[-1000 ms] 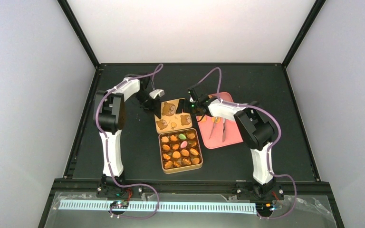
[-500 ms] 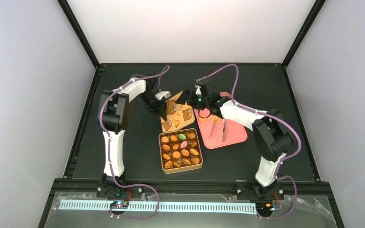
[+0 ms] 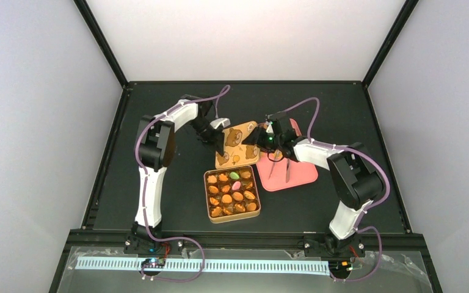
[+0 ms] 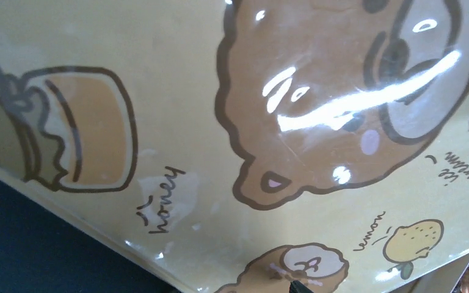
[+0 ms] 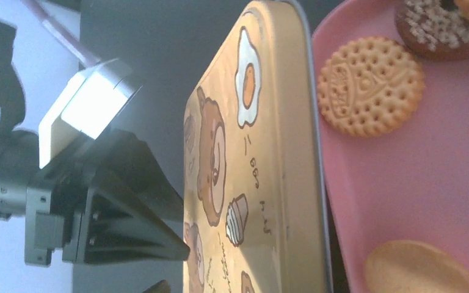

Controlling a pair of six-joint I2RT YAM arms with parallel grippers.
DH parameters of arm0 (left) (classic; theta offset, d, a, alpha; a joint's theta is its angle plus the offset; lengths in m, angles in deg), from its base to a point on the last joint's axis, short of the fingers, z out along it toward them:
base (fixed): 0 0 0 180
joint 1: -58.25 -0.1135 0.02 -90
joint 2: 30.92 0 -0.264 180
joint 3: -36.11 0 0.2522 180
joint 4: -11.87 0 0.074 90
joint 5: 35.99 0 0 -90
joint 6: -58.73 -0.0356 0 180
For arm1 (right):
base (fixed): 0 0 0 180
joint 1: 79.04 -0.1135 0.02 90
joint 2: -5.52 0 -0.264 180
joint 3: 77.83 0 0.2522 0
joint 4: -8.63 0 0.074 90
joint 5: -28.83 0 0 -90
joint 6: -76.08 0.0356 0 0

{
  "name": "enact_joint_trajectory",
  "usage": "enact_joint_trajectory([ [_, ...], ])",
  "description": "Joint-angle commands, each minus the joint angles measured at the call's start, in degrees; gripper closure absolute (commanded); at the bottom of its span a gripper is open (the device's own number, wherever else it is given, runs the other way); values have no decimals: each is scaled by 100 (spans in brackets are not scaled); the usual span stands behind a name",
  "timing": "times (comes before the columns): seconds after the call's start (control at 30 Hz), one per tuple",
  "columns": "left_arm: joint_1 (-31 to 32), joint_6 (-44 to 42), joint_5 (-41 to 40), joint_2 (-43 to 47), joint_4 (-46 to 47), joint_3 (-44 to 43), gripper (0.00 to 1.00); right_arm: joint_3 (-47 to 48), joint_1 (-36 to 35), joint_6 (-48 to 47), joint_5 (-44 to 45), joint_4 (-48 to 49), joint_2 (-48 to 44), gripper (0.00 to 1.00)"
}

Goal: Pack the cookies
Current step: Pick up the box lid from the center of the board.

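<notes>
Several cookies [image 3: 232, 194], mostly orange with one green and one pink, fill the brown compartmented tin [image 3: 209, 196] at the table's middle. Behind the tin, its yellow bear-printed lid [image 3: 239, 144] is raised and tilted. My left gripper [image 3: 220, 137] is shut on the lid's left edge, and the lid [image 4: 220, 152] fills the left wrist view. My right gripper [image 3: 258, 139] is at the lid's right edge; its jaw state does not show. In the right wrist view the lid [image 5: 269, 171] stands edge-on, with the left gripper's black finger [image 5: 134, 235] against its face.
A pink tray [image 3: 300, 175] lies to the right of the tin, with metal tongs [image 3: 283, 166] on it. On the tray [image 5: 415, 177] lie a round dotted biscuit [image 5: 369, 85], a dark sprinkled one [image 5: 436, 27] and a golden one [image 5: 421, 268].
Both grippers have moved to the right, and the lid went with them. The right arm has folded more at the elbow and its jaws have narrowed.
</notes>
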Motion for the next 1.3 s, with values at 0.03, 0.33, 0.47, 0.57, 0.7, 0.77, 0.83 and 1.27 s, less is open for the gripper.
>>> enact_joint_trajectory([
  [0.03,97,-108,-121,-255,165,9,56,-41,44,220,-270,571,-374,60],
  [0.33,12,-329,-224,126,-7,-52,55,8,58,197,-272,549,-435,90],
  [0.47,-175,-484,-313,490,-198,-111,50,43,139,172,-319,561,-487,99],
  [0.57,-431,-631,-373,801,-424,-201,44,37,280,150,-460,586,-650,99],
  [0.7,-814,-861,-458,1255,-704,-189,38,51,459,16,-737,395,-1040,98],
  [0.77,-984,-975,-483,1486,-776,-41,34,12,515,-74,-837,218,-1289,98],
  [0.83,-1131,-1116,-447,1765,-822,218,32,-107,532,-124,-993,98,-1553,98],
  [1.27,-1339,-1859,92,2914,-449,2145,36,-2524,543,970,-2599,1210,-3459,98],
])
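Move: Off to the right hand's left, about 4 cm, 1 cm farther out and 3 cm lower, lies the middle of the lid, its right edge between the open fingers. The cookie box sits roughly 15 cm back and 4 cm left, 6 cm below; the pink tray is 14 cm right, level with the hand and 7 cm lower. The left hand is at the lid's left edge, the lid's middle 5 cm right, 1 cm ahead and 3 cm above it. Closing on the lid's right edge, the right hand pinches it and lifts, first slowly about 5 cm straight up, then up faster and back some 10 cm towards the cookie box, dipping a little at the end while its fingers tilt up some 20 degrees. The left hand waits at the lid's left edge, then opens wider, backs off up and left about 10 cm, and draws back slightly. ##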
